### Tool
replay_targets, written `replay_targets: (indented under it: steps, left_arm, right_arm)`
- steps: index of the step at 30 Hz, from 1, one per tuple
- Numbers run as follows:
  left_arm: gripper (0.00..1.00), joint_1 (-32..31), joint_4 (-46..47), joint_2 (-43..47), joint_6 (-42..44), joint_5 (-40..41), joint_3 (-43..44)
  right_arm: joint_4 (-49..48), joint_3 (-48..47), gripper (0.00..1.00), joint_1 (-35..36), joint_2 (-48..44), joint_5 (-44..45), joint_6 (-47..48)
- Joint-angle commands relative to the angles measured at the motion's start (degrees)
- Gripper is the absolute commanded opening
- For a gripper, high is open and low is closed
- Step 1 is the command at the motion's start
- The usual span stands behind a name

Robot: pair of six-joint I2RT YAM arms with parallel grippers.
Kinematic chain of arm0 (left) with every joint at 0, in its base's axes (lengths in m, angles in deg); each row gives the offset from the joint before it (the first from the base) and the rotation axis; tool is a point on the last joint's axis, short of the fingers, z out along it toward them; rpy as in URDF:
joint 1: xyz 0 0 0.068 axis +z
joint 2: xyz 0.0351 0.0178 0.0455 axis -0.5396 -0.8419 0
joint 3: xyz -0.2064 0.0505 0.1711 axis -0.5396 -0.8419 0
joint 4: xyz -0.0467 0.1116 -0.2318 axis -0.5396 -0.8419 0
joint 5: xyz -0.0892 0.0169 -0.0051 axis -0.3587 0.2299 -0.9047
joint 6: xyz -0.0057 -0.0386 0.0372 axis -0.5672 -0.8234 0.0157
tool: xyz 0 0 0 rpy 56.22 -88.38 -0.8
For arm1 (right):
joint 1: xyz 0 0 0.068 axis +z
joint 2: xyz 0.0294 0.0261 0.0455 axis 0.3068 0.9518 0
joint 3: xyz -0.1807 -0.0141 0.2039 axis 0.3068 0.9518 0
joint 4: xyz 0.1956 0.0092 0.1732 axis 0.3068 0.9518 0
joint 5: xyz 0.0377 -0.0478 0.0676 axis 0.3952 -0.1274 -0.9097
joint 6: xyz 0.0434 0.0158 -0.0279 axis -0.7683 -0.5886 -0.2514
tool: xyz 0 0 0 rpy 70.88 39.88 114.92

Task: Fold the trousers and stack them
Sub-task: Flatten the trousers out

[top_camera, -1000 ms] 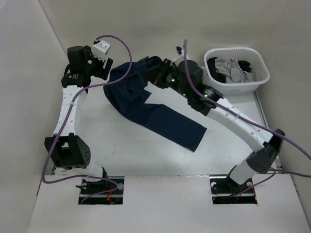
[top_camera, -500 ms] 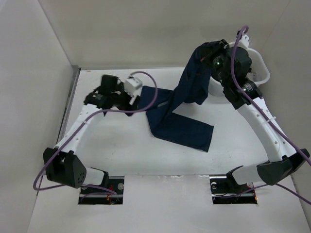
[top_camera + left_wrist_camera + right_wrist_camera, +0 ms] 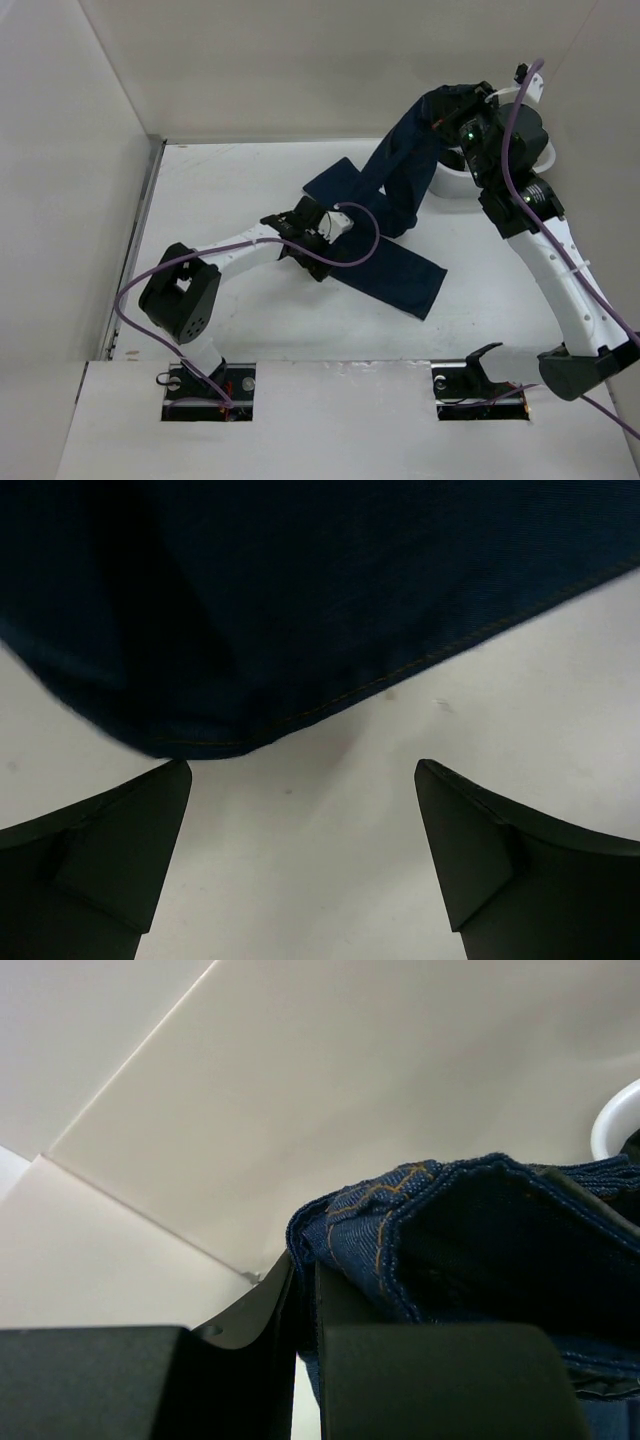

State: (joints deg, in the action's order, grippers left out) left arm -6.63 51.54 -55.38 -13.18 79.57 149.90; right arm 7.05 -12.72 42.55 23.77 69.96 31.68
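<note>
The trousers (image 3: 398, 190), dark navy denim with orange stitching, hang from my right gripper (image 3: 466, 122) high at the back right. Their legs trail down onto the table (image 3: 230, 180) toward the middle. In the right wrist view the right gripper (image 3: 308, 1282) is shut on a folded, stitched edge of the trousers (image 3: 470, 1230). My left gripper (image 3: 320, 252) sits low at the table's middle beside the lying leg. In the left wrist view the left gripper (image 3: 302, 770) is open, with bare table between its fingers (image 3: 125, 855). The trousers' edge (image 3: 330, 590) lies just beyond the fingertips.
A white basket (image 3: 452, 184) stands at the back right, mostly hidden behind the right arm and the hanging cloth; its rim (image 3: 616, 1122) shows in the right wrist view. White walls enclose the table on the left, back and right.
The right gripper carried the trousers from the table's back middle up to the back right. The left arm swung from the far left to the middle, and its jaws opened wider.
</note>
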Motion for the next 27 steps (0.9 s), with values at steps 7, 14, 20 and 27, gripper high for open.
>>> replay_targets:
  steps: [7, 14, 20, 27]
  left_arm:
    - [1.0, 0.75, 10.23, 2.01, -6.19, 12.98, -2.22]
    - [0.84, 1.97, 13.41, -7.2, -8.57, 5.94, 1.46]
    - [0.05, 10.83, 11.12, -7.24, -4.9, 7.52, 2.78]
    - [0.0, 29.91, 10.5, 10.77, 20.21, 12.62, 11.74]
  right_arm:
    - [-5.53, 1.94, 0.0, -0.56, -3.95, 0.72, 1.2]
    - [-6.49, 2.46, 0.0, -1.17, -3.86, 0.19, 1.2]
    - [-6.49, 3.42, 0.0, -6.18, -5.09, -5.25, 0.32]
    - [-6.67, 10.1, 0.0, -14.62, -9.56, -14.13, -3.02]
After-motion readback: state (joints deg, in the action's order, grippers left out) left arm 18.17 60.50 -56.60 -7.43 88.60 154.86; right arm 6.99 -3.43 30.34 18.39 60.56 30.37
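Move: For the left gripper, the bare folded edge of the trousers lies about 5 cm ahead, neither left nor right, and some 4 cm below. The near leg runs from there to its end, roughly 31 cm to the gripper's right and 8 cm back; the other leg's end is about 22 cm ahead and 5 cm right. From the right gripper, holding the waist high, that edge is some 29 cm left, 6 cm back and 47 cm below; the basket is about 18 cm ahead, 17 cm right and 42 cm below. Ease the open left gripper forward some 5 cm over the trousers' edge, dip about 4 cm, and shut the fingers on the denim. Then pull it left about 15 cm, with forward and upward travel, turning counter-clockwise and tilting the fingers up somewhat. Keep the right gripper's hold on the waist and, late on, shift it right about 5 cm while sinking. ##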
